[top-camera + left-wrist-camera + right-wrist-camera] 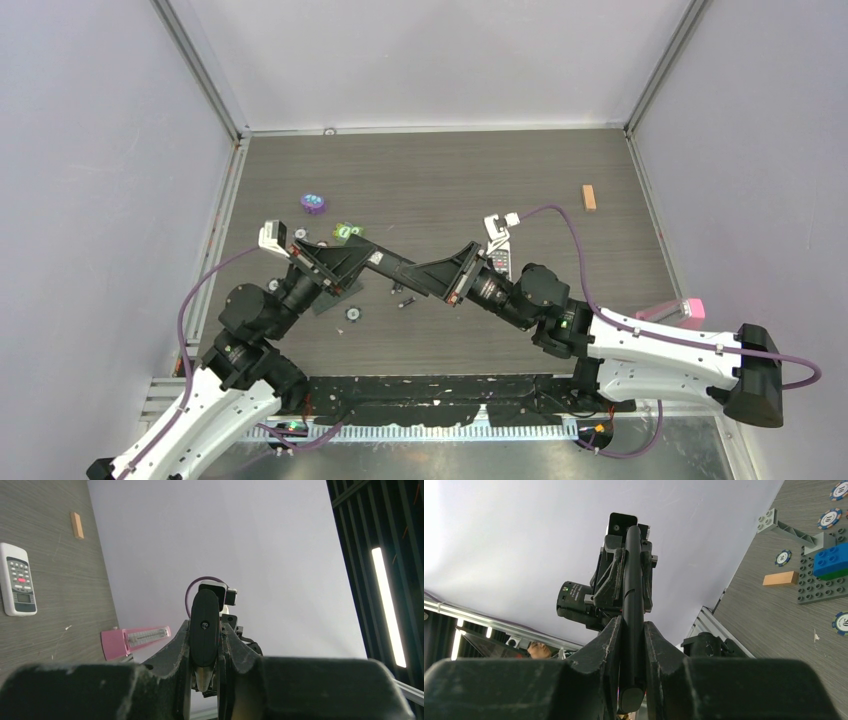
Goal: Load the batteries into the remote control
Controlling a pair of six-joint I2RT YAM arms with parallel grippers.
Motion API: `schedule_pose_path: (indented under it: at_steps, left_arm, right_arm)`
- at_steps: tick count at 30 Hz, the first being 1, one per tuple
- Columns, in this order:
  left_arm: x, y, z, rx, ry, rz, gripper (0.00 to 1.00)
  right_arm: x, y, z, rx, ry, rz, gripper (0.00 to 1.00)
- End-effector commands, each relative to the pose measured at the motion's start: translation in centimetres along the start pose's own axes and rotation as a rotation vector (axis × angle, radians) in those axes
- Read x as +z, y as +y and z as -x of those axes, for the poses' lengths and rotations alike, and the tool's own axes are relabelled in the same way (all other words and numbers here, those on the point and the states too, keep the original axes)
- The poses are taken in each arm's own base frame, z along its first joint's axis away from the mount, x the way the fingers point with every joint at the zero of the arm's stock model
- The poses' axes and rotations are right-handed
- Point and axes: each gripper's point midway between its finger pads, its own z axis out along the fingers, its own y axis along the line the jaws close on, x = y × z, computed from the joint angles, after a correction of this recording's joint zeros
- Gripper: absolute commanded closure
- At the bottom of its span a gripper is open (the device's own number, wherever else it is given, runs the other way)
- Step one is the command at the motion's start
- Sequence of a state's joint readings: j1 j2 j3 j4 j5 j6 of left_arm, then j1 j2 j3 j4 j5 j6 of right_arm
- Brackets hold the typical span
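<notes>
A slim black remote control (400, 266) hangs in the air over the table's middle, held at both ends. My left gripper (368, 258) is shut on its left end and my right gripper (432, 273) is shut on its right end. In the left wrist view the remote (205, 625) stands end-on between the fingers. The right wrist view shows it (633, 595) edge-on, running up to the other gripper. Two tiny dark batteries (404, 300) lie on the table just below the remote.
A white remote (500, 262) (17, 580) lies under the right arm. Around it are a wooden block (589, 197), a pink metronome (680, 310), a purple piece (313, 204), a green piece (345, 232) and a poker chip (352, 313). A brick baseplate (819, 580) lies near the left arm.
</notes>
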State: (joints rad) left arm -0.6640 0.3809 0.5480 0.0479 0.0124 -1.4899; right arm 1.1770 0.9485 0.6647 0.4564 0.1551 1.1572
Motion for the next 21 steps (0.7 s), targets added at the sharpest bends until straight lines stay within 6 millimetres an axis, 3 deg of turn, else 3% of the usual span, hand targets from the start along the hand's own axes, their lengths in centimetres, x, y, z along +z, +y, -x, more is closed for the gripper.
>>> schedule_pose_path:
  at_steps: [1,3,10,21]
  left_arm:
    - [-0.6,-4.7,7.4,0.015,-0.377,-0.124,1.0]
    - [-0.5,-4.7,7.2,0.035,-0.37,-0.122,1.0]
    - [0.0,-4.5,6.2,0.098,-0.31,-0.102,1.0]
    - [0.3,-3.2,5.4,0.124,-0.266,-0.054,1.0]
  right_arm:
    - [-0.8,2.1,2.8,-0.033,-0.096,0.028,0.8]
    - [-0.7,2.2,2.8,-0.034,-0.093,0.019,0.75]
    - [-0.5,1.9,3.2,-0.007,-0.102,-0.04,0.46]
    - [0.4,2.7,4.2,-0.101,-0.097,-0.074,0.26]
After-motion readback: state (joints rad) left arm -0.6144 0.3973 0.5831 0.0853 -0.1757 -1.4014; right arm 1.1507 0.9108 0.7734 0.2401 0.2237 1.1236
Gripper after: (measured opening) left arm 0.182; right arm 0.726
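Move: Both hands still hold the long black remote in the air, one near each end: its middle is about 5 cm right and 2 cm back of the left hand and level with it, and about 4 cm left and 1 cm ahead of the right hand. From the left hand, the loose batteries lie roughly 9 cm ahead, 4 cm right and 37 cm below. At that same table level, the grey building plate is about 9 cm ahead and 16 cm left of the left hand. The right hand lets go of its end of the black remote, its fingers spreading from nearly closed to about three-quarters open while it eases only some 2 cm forward and as much to the right, rising slightly. The left hand keeps its pinch on the other end and, as the right grip opens, swings the remote left and forward by about 5 cm and up 2 cm, mostly in one quick jerk, turning roughly 15 degrees counter-clockwise, then all but stops. ##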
